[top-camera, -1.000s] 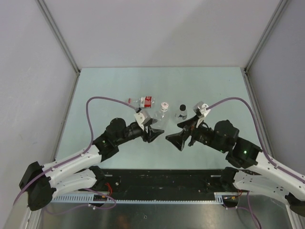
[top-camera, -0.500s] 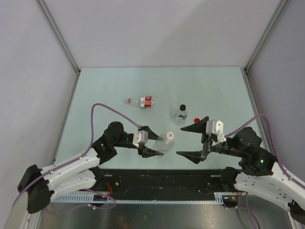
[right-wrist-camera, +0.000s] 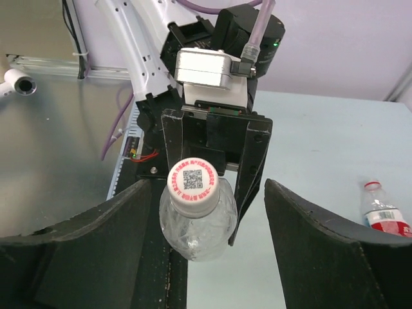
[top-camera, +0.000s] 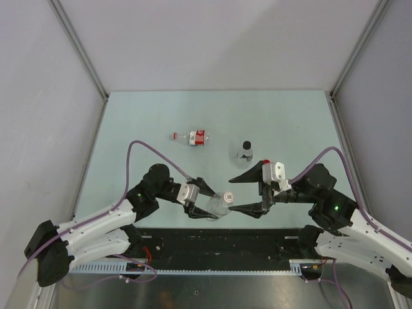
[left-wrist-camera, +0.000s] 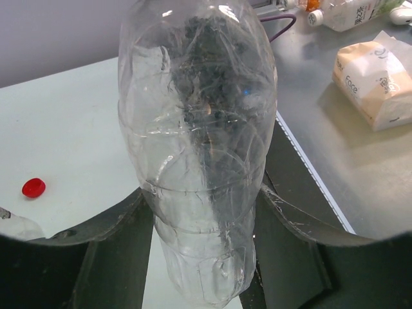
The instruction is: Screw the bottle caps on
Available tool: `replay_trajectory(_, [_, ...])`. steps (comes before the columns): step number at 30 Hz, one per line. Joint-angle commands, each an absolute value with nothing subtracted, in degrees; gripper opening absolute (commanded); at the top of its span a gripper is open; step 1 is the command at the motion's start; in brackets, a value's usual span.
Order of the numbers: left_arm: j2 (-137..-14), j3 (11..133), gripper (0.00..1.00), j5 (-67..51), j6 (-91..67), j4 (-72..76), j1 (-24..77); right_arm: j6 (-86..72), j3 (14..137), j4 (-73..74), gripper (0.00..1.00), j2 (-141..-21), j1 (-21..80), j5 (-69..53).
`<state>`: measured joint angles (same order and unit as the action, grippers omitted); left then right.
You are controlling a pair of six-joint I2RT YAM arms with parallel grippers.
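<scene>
My left gripper (top-camera: pixel 205 200) is shut on a clear unlabelled bottle (top-camera: pixel 217 205), held roughly upright near the table's front edge with its body (left-wrist-camera: pixel 199 161) between the fingers (left-wrist-camera: pixel 106 228). A white cap (right-wrist-camera: pixel 193 186) with a printed code sits on its neck, facing my right gripper (top-camera: pixel 248 192). That gripper is open, with its jaws on either side of the cap and gaps on both sides. A red cap (left-wrist-camera: pixel 33 187) lies loose on the table. A bottle with a black cap (top-camera: pixel 244 152) stands upright. A red-and-white labelled bottle (top-camera: pixel 194 136) lies on its side farther back.
A black rail (top-camera: pixel 219 248) runs along the table's near edge under the held bottle. Grey enclosure walls (top-camera: pixel 45 96) stand on both sides and behind. Beyond the table, a paper packet (left-wrist-camera: pixel 373 80) lies on a metal bench.
The left arm has drawn the clear bottle back toward the front edge. The right gripper has swung in from the right to face the white cap, and its jaws have narrowed.
</scene>
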<state>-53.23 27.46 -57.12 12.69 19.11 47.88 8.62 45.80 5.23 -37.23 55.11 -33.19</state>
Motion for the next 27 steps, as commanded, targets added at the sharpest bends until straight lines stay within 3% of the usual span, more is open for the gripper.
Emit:
replay_trajectory(1, [-53.1,29.0,0.0,-58.5,14.9,19.3,47.8,6.9,46.1,0.6,0.74,-38.1,54.9,-36.9])
replay_trajectory(20, [-53.7,30.0,0.0,-58.0,15.1,18.2,47.8,4.3,46.8,-1.3,0.59,-39.6,54.9,-40.3])
replay_trajectory(27, [-53.4,30.3,0.0,-57.7,15.2,18.0,47.7,4.6,46.8,0.8,0.42,-39.8,54.9,-39.1])
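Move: The white cap sits on the bottle held by the left hand. It is only about 1 cm back and 1 cm to the left of the right hand, perhaps 1 cm lower, between its open fingers. The black-capped bottle stands some 20 cm ahead, 5 cm right and 16 cm lower; the red cap lies roughly 20 cm ahead, 14 cm right and 26 cm down. From the left hand, the white cap is about 11 cm up, 6 cm right and level fore-and-aft. The right fingers close in on both sides of the white cap until the pads reach its rim, the gap narrowing by nearly half. Meanwhile the hand eases about 1.5 cm back and 1 cm left over the cap, its wrist swinging some 5 degrees counter-clockwise. The left hand keeps its grip on the bottle and holds it practically still. ##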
